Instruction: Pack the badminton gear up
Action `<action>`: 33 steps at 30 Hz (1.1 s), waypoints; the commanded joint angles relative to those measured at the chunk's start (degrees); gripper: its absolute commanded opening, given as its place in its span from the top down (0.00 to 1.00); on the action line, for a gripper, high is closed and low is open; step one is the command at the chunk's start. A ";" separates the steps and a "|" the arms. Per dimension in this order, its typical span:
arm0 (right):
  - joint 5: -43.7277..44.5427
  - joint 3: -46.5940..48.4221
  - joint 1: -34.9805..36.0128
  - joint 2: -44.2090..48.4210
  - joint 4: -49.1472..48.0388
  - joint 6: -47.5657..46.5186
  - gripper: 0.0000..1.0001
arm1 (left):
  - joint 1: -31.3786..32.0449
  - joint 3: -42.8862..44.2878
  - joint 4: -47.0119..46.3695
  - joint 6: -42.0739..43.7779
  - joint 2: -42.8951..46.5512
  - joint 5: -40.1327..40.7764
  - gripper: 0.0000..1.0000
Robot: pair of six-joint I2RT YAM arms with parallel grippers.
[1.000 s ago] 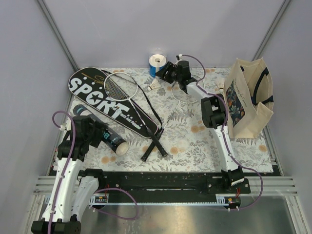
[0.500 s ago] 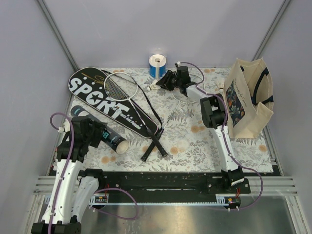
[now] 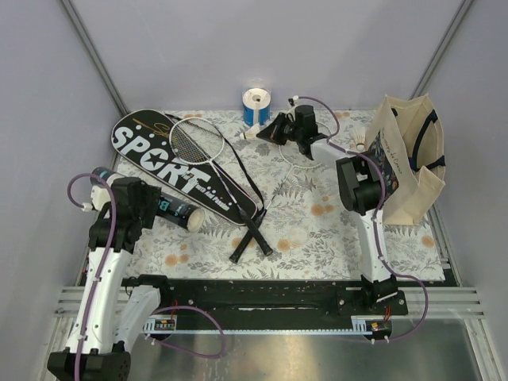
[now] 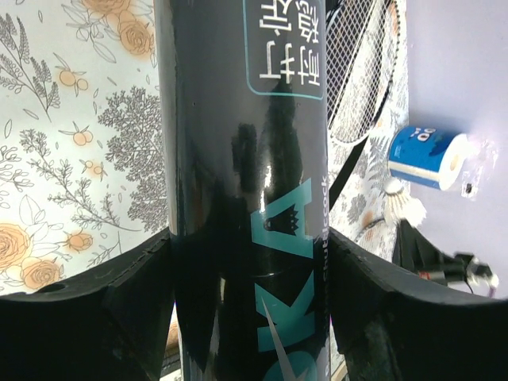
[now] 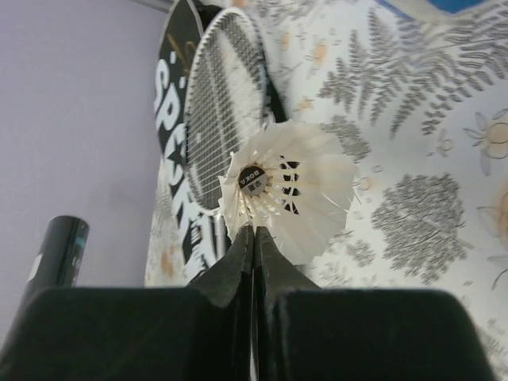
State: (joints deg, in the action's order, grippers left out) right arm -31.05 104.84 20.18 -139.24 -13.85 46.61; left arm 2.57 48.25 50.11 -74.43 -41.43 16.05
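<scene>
My left gripper (image 3: 133, 203) (image 4: 250, 270) is shut on the black tube (image 3: 176, 211) (image 4: 242, 143), both fingers pressed against its sides. The tube's white-capped end points right in the top view. At the back of the mat, my right gripper (image 3: 268, 133) (image 5: 254, 232) is shut on the feather skirt of a white shuttlecock (image 3: 249, 136) (image 5: 290, 186). The black "SPORT" cover (image 3: 171, 165) lies at the back left with a white racket (image 3: 194, 141) on it. A second racket's head (image 3: 305, 157) lies partly under the right arm. Both black handles (image 3: 252, 238) cross mid-mat. Another shuttlecock (image 3: 361, 145) lies beside the bag.
A blue-and-white roll (image 3: 255, 105) (image 4: 425, 155) stands at the mat's back edge, just behind the right gripper. A beige tote bag (image 3: 405, 163) stands open at the right. Grey walls close in the left, back and right sides.
The right gripper's jaws have closed on the shuttlecock. The left arm has drawn the tube back and to the left, away from the racket handles.
</scene>
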 commanded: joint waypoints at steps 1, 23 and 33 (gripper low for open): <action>-2.26 -6.81 0.21 14.85 -8.82 -0.64 1.00 | -0.28 5.18 -3.88 -1.50 -3.65 4.51 0.78; 23.30 -66.33 27.79 76.21 -19.98 -23.92 1.00 | -1.34 11.08 5.26 -12.48 -13.77 -5.95 0.80; 30.17 -65.38 40.01 73.94 -23.68 -35.44 1.00 | -1.34 9.58 8.51 -15.83 -12.80 -7.88 0.80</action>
State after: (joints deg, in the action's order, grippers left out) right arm -6.09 37.17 57.04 -63.75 -32.99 18.00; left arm 1.50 56.64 58.87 -88.29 -55.59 9.50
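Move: The tube's open mouth, where the shuttlecock pinched in the right fingers is bound, lies about 38 cm back from the right hand, 20 cm to its left and 10 cm higher. The blue roll stands some 10 cm ahead of that hand; the racket grips cross on the table about 40 cm back and 3 cm to its left, 8 cm below. From the left hand, which grips the tube, the shuttlecock is roughly 35 cm ahead, 30 cm right and 10 cm lower. The shuttlecock, still pinched in the right hand's shut fingers, is swept back some 37 cm towards the tube's mouth, rising about 19 cm early on and slowing near the end, while the wrist tips the fingers up by about 45 degrees and turns a little counter-clockwise. The left hand keeps its grip on the tube, shifting only slightly and rolling its right side up to lift the mouth. ##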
